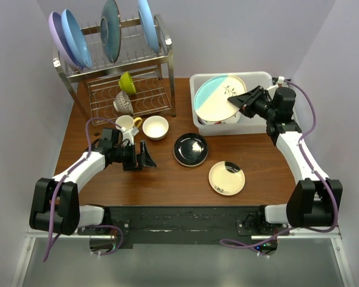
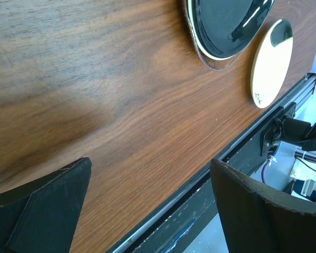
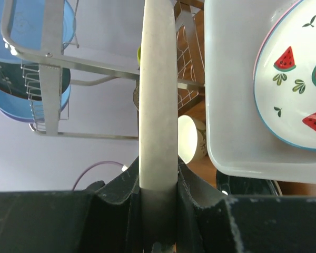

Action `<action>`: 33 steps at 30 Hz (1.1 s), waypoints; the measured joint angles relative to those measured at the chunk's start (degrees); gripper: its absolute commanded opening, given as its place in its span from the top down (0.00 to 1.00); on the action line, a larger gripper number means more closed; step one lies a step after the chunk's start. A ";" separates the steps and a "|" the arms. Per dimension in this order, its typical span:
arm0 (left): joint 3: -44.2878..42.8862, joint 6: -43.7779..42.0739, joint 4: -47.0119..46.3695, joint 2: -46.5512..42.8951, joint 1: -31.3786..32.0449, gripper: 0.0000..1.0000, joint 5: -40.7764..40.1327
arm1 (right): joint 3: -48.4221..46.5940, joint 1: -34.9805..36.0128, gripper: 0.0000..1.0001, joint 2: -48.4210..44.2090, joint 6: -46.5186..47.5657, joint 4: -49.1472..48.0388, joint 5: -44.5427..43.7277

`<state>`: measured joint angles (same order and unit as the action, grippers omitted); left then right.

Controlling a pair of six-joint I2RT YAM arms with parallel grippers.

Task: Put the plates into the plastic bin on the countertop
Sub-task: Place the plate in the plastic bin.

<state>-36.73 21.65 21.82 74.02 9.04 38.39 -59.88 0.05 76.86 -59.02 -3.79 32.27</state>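
Observation:
My right gripper (image 1: 240,103) (image 3: 159,179) is shut on the rim of a teal-and-cream plate (image 1: 217,98) (image 3: 158,95), holding it tilted over the white plastic bin (image 1: 263,76) (image 3: 237,132). Inside the bin lies a white plate with red fruit slices (image 3: 300,79). On the countertop (image 1: 167,179), in front of the bin, sit a glossy black plate (image 1: 190,148) (image 2: 226,26) and a small cream plate (image 1: 227,177) (image 2: 271,63). A clear glass rim shows under the black plate in the left wrist view. My left gripper (image 1: 145,156) (image 2: 150,162) hovers open over bare wood, left of the black plate.
A steel wire rack (image 1: 161,57) at the back left holds large lilac, blue and dark teal plates, with a green bowl (image 1: 127,82) and a patterned cup (image 1: 122,103) on its lower shelf. A mug (image 1: 127,124) and a cream bowl (image 1: 155,127) stand before it.

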 measured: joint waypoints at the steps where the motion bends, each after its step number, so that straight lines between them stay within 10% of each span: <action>1: 0.00 0.00 0.00 0.00 0.00 0.00 0.00 | 0.52 -0.39 1.00 0.46 -0.63 -1.03 0.57; 33: 0.96 0.00 -1.31 0.04 0.04 0.00 0.42 | 1.60 -5.49 1.00 19.17 -2.75 -10.51 3.15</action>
<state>-35.77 21.65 20.51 74.06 9.08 38.81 -58.28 -5.43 96.03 -61.78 -14.31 35.42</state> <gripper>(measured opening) 0.997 0.228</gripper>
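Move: The right hand grips the blue-and-cream plate above the bin; the watermelon plate on top of the bin's stack, where it is to go, lies about 7 cm ahead, 4 cm left and 22 cm below. The black plate is about 10 cm back and 16 cm left of the hand, the small cream plate roughly 21 cm back and 1 cm left, both some 26 cm below. From the left hand, the watermelon plate is about 22 cm ahead and 32 cm right, a few centimetres lower. The right hand, still pinching the plate, sinks about 11 cm towards the stack, drifting forward some 5 cm and right. ##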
